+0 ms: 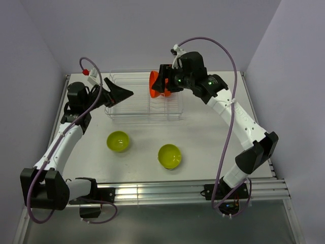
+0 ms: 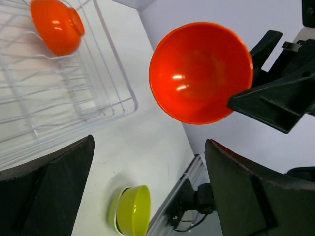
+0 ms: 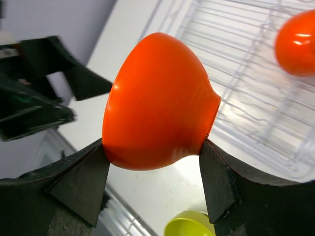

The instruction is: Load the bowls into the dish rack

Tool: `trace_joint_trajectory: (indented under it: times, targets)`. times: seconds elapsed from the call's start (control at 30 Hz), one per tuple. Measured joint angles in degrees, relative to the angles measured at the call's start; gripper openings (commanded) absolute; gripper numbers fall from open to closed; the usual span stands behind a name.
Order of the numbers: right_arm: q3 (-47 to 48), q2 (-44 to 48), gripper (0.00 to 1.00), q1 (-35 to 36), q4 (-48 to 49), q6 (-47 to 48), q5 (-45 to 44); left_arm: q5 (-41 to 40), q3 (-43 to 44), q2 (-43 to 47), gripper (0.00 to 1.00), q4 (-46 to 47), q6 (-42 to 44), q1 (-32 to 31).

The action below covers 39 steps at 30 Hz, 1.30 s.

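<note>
My right gripper (image 1: 161, 84) is shut on an orange bowl (image 3: 157, 103), held on its side above the right end of the dish rack (image 1: 144, 101). Its fingers press on the rim and the base. The bowl's hollow faces my left gripper (image 1: 120, 94), which hangs open and empty over the rack's left part. A second orange bowl (image 2: 56, 25) lies inside the rack (image 2: 74, 98) and is also in the right wrist view (image 3: 295, 43). Two lime-green bowls (image 1: 118, 141) (image 1: 169, 155) stand upright on the table in front of the rack.
The white table (image 1: 213, 137) ends at a metal rail (image 1: 193, 189) along its near edge. Purple walls close in the back and both sides. The rack (image 3: 246, 73) stands at the table's back, left of centre.
</note>
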<state>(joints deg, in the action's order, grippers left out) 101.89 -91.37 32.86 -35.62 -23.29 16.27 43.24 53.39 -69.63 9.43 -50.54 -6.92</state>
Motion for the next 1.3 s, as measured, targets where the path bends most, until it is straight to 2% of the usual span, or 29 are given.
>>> trace_joint_trajectory:
  times: [0.3, 0.53, 0.8, 1.3]
  targets:
    - [0.07, -5.25, 0.0, 0.0, -3.3, 5.7, -12.87, -4.04, 10.54, 0.17, 0.99, -15.63, 10.36, 3.48]
    - [0.11, -9.29, 0.0, 0.0, -4.42, 8.9, -22.18, -7.21, 11.17, 3.13, 1.0, -23.96, 15.08, 4.66]
    - [0.61, -15.98, 0.0, 0.0, -5.68, 10.78, -28.06, -8.74, 9.27, 7.3, 1.0, -24.85, 16.72, 5.05]
    - [2.32, -23.45, 0.0, 0.0, -5.49, 13.81, -33.0, -9.18, 7.02, 7.67, 1.0, -25.16, 17.35, 5.22]
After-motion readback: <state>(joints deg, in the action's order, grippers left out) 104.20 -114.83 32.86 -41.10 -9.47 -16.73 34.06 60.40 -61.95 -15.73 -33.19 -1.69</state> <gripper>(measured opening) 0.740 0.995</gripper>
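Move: The right hand already holds an orange bowl. Its place, the near right part of the dish rack, lies about 11 cm ahead, 7 cm to the right and 24 cm below. The first orange bowl, already racked, stands some 18 cm ahead of this hand and 2 cm right; a green bowl sits about 17 cm back and 4 cm right, on the table. From the empty left hand, that rack place is roughly 11 cm ahead, 22 cm right and 20 cm lower. Still pinching the orange bowl, the right hand carries it down about 20 cm, some 10 cm forward and 7 cm right into the near right part of the rack, tipping its fingers from leftward to forward and steeply down, just over 40 degrees. The left hand, already wide open, backs off about 6 cm to the left. ##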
